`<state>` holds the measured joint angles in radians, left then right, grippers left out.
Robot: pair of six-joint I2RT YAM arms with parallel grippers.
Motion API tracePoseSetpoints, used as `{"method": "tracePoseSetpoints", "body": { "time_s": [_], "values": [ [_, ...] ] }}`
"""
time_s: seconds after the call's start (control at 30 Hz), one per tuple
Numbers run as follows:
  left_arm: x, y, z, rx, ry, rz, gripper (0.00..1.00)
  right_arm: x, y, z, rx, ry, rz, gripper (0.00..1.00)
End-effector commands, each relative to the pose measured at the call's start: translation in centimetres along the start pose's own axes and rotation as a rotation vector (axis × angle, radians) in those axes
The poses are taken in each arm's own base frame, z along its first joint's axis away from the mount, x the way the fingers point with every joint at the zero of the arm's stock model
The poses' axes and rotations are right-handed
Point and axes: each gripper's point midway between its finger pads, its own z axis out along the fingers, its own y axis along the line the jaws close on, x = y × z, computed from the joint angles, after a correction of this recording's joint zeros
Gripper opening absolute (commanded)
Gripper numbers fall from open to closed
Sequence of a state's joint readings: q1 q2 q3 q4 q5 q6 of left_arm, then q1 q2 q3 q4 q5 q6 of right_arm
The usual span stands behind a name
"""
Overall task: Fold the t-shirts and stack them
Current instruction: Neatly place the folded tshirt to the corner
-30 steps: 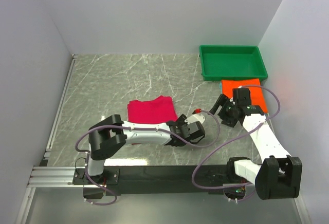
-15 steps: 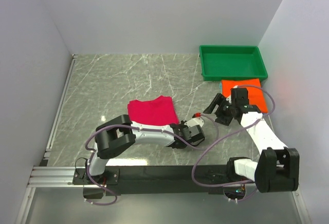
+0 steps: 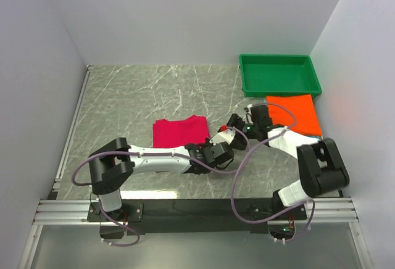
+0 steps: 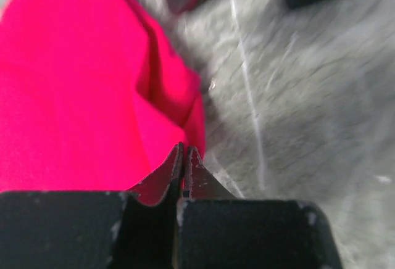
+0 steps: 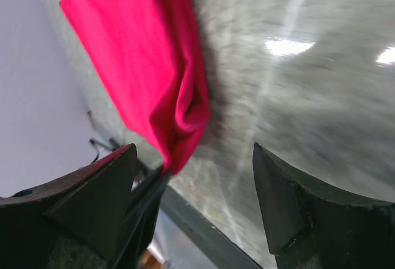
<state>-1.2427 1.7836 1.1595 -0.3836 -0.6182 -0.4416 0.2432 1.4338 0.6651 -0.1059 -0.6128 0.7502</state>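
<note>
A crimson-pink t-shirt lies folded near the middle of the table. Its near right corner runs down into the tips of my left gripper, whose jaws are pressed together on the cloth. In the top view the left gripper sits at that corner. My right gripper hovers just right of it, jaws wide apart and empty. Its view shows the shirt corner lifted off the table between its fingers. An orange t-shirt lies flat at the right.
A green tray stands at the back right, just behind the orange shirt. White walls close in the left, back and right sides. A metal rail runs along the table's left edge.
My left gripper has shut on the crimson shirt's corner and shifted slightly left. My right arm has swung left, away from the orange shirt and toward that corner, staying open.
</note>
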Motion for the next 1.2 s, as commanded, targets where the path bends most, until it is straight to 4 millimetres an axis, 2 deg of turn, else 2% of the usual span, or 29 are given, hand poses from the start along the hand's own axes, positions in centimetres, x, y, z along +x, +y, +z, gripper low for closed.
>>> {"method": "tracePoseSetpoints", "body": {
  "time_s": [0.0, 0.03, 0.07, 0.2, 0.3, 0.4, 0.53, 0.7, 0.8, 0.83, 0.87, 0.9, 0.93, 0.97, 1.0, 1.03, 1.07, 1.1, 1.13, 1.17],
  "values": [
    [-3.0, -0.5, -1.7, 0.065, -0.092, -0.099, 0.01, 0.5, 2.9, 2.4, -0.126, 0.059, 0.019, 0.82],
    [-3.2, -0.5, -1.8, 0.070, -0.097, -0.106, 0.01, 0.4, 3.7, 2.9, -0.159, 0.063, 0.008, 0.82],
    [-3.4, -0.5, -2.0, 0.075, -0.103, -0.116, 0.01, 1.3, 4.2, 3.5, -0.167, 0.095, 0.018, 0.82],
    [-3.6, -0.7, -1.7, 0.075, -0.103, -0.128, 0.01, 3.0, 4.9, 6.4, -0.149, 0.185, 0.003, 0.82],
    [-3.7, -1.2, -1.5, 0.087, -0.102, -0.141, 0.01, 4.5, 5.4, 8.0, -0.154, 0.244, -0.012, 0.82],
    [-4.0, -1.8, -1.6, 0.116, -0.109, -0.159, 0.01, 5.1, 6.0, 9.3, -0.155, 0.274, -0.042, 0.81],
    [-4.5, -2.5, -1.8, 0.152, -0.116, -0.182, 0.01, 4.7, 5.8, 10.7, -0.117, 0.281, -0.096, 0.74],
    [-5.0, -3.1, -2.4, 0.198, -0.126, -0.208, 0.01, 2.9, 4.8, 11.8, -0.012, 0.247, -0.169, 0.65],
    [-5.2, -3.5, -2.9, 0.227, -0.122, -0.229, 0.06, 2.0, 4.3, 11.7, 0.042, 0.226, -0.230, 0.48],
    [-5.5, -3.3, -3.2, 0.226, -0.125, -0.252, 0.09, 1.8, 4.1, 11.6, 0.056, 0.219, -0.267, 0.33],
    [-5.8, -3.2, -3.5, 0.229, -0.129, -0.263, 0.15, 1.5, 4.1, 11.4, 0.069, 0.211, -0.285, 0.26],
    [-6.4, -2.9, -4.1, 0.234, -0.141, -0.290, 0.19, 1.0, 3.3, 11.1, 0.119, 0.199, -0.313, 0.13],
    [-6.6, -2.7, -4.4, 0.245, -0.143, -0.304, 0.28, 0.7, 3.1, 10.8, 0.138, 0.190, -0.329, 0.08],
    [-7.0, -2.4, -4.9, 0.252, -0.147, -0.319, 0.32, 0.1, 3.2, 10.4, 0.154, 0.173, -0.350, 0.04],
    [-7.5, -1.6, -4.9, 0.251, -0.148, -0.343, 0.37, 0.0, 2.4, 9.9, 0.191, 0.184, -0.375, 0.00],
    [-8.4, -1.0, -5.9, 0.267, -0.164, -0.379, 0.50, -0.8, 1.7, 9.5, 0.238, 0.157, -0.389, 0.00],
    [-9.1, -0.8, -6.6, 0.291, -0.165, -0.398, 0.57, -1.4, 1.7, 9.0, 0.257, 0.140, -0.405, 0.00],
    [-9.7, 0.3, -6.9, 0.285, -0.168, -0.420, 0.65, -1.7, 0.8, 8.2, 0.295, 0.145, -0.420, 0.00],
    [-10.5, 1.3, -7.9, 0.293, -0.186, -0.448, 0.78, -2.6, 0.1, 7.6, 0.347, 0.116, -0.438, 0.00],
    [-11.4, 2.0, -8.5, 0.299, -0.198, -0.469, 0.82, -3.3, -0.1, 6.8, 0.377, 0.097, -0.452, 0.00]
  ]
}}
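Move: The left hand still pinches the red t-shirt's right edge, lifted; the shirt's far right corner lies about 8 cm ahead and 4 cm left of that hand, some 5 cm lower. From the open right hand the same corner is roughly 10 cm left, 2 cm ahead and 6 cm down. Also from the right hand, the orange stack sits about 20 cm right and 4 cm ahead, and the green box's middle 17 cm right and 17 cm ahead. Sweep the open right gripper some 12 cm left to the folded shirt's far right corner, sinking and turning counter-clockwise; press on forward and down, pinch the cloth, and draw it back right about 4 cm. Let the left gripper keep its hold, up and a little right, then open, let go and rise clear, rolling about 25 degrees, right side up. ##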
